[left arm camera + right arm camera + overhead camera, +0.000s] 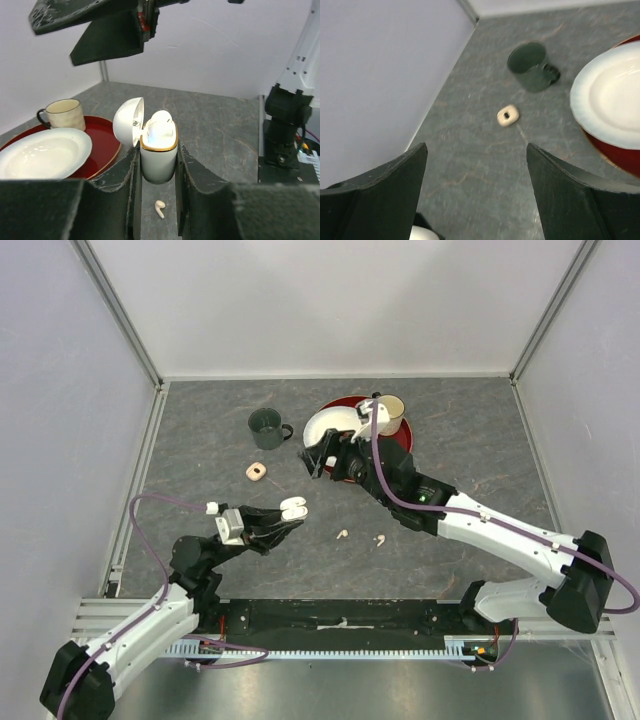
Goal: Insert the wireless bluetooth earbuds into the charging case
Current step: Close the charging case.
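Note:
My left gripper (pixel 158 156) is shut on a white charging case (pixel 158 167) with a gold rim, held upright above the table. The case's lid (pixel 127 122) is flipped open to the left. A white earbud (pixel 161 123) sits in the top of the case. On the table below lies a pale earbud (pixel 159 208). The top view shows the case (pixel 293 507) in the left gripper (pixel 284 521) and two loose pale earbuds (pixel 342 535) (pixel 380 539) on the table to its right. My right gripper (pixel 318 456) (pixel 476 150) hangs open above the table, with nothing between its fingers.
A small peach rounded-square piece (pixel 256 471) (pixel 508 115) lies near a dark green mug (pixel 266 427) (pixel 530 72). A red tray (pixel 402 437) (pixel 102 145) at the back carries a white plate (pixel 330 426) (pixel 42 152) and a cream mug (pixel 390 412) (pixel 64 113).

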### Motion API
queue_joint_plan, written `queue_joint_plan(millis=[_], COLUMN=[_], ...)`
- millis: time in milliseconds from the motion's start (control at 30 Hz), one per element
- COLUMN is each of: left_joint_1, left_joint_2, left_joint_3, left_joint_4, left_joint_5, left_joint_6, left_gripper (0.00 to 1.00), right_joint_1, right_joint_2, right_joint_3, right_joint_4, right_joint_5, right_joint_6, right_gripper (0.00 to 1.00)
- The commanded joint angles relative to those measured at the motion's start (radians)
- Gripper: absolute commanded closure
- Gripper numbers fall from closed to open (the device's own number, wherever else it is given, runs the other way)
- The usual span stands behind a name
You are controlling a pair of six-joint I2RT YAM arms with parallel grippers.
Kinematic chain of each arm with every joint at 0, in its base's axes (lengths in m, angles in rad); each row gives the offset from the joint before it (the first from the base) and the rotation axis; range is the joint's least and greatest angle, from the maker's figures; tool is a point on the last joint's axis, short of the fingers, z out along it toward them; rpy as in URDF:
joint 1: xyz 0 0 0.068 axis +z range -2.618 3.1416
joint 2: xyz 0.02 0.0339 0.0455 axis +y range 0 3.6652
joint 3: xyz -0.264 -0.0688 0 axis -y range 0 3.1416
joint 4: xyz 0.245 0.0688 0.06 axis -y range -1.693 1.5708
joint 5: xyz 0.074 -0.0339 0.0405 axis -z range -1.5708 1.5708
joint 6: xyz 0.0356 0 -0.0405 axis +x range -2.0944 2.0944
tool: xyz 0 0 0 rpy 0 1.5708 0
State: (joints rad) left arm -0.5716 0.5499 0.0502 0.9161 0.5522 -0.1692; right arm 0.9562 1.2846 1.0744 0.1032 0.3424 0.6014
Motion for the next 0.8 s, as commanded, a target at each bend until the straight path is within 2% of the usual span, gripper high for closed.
queue_joint_plan(millis=[0,533,767], left_joint_1=[0.001,-0.001,-0.001], left_joint_2=[0.021,0.031,0.088], left_joint_3=[0.062,0.092,0.106], left_joint_4=[-0.008,-0.089,-0.103], left_joint_5=[0.11,0.147,0.054], left_joint_6=[0.013,0.053,0.019], left_gripper=[0.98,0.98,0.98], right_joint_1=[-0.016,-0.031,-0.031], right_joint_2=[0.034,0.105,0.045], right_joint_3=[0.082,0.044,-0.048], right_joint_4=[-0.174,-0.241,-0.235], right_joint_5=[-0.19,-0.339,-0.401], right_joint_6=[0.049,0.037,0.009], right_gripper=[0.13,0.13,0.13])
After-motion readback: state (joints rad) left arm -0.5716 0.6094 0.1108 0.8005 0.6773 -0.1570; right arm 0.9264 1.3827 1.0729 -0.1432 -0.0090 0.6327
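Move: The open charging case sits in the left gripper's fingers, just about at its hand point, lid up on the forward side. From the right hand the case lies some 8 cm back, 5 cm to the left and 8 cm lower. On the table about 30 cm below the right hand, the white plate is roughly 17 cm ahead and 6 cm right, a loose earbud 6 cm back and 7 cm right, the cream block 9 cm ahead and 15 cm left. Bring the right gripper down about 10 cm while drawing it back some 5 cm and slightly left, tipping its wide-open fingers downward and swinging them counter-clockwise, so one finger comes in against the forward side of the open lid. Keep the left gripper's hold on the case, easing it a couple of centimetres right and down with a small clockwise turn. ##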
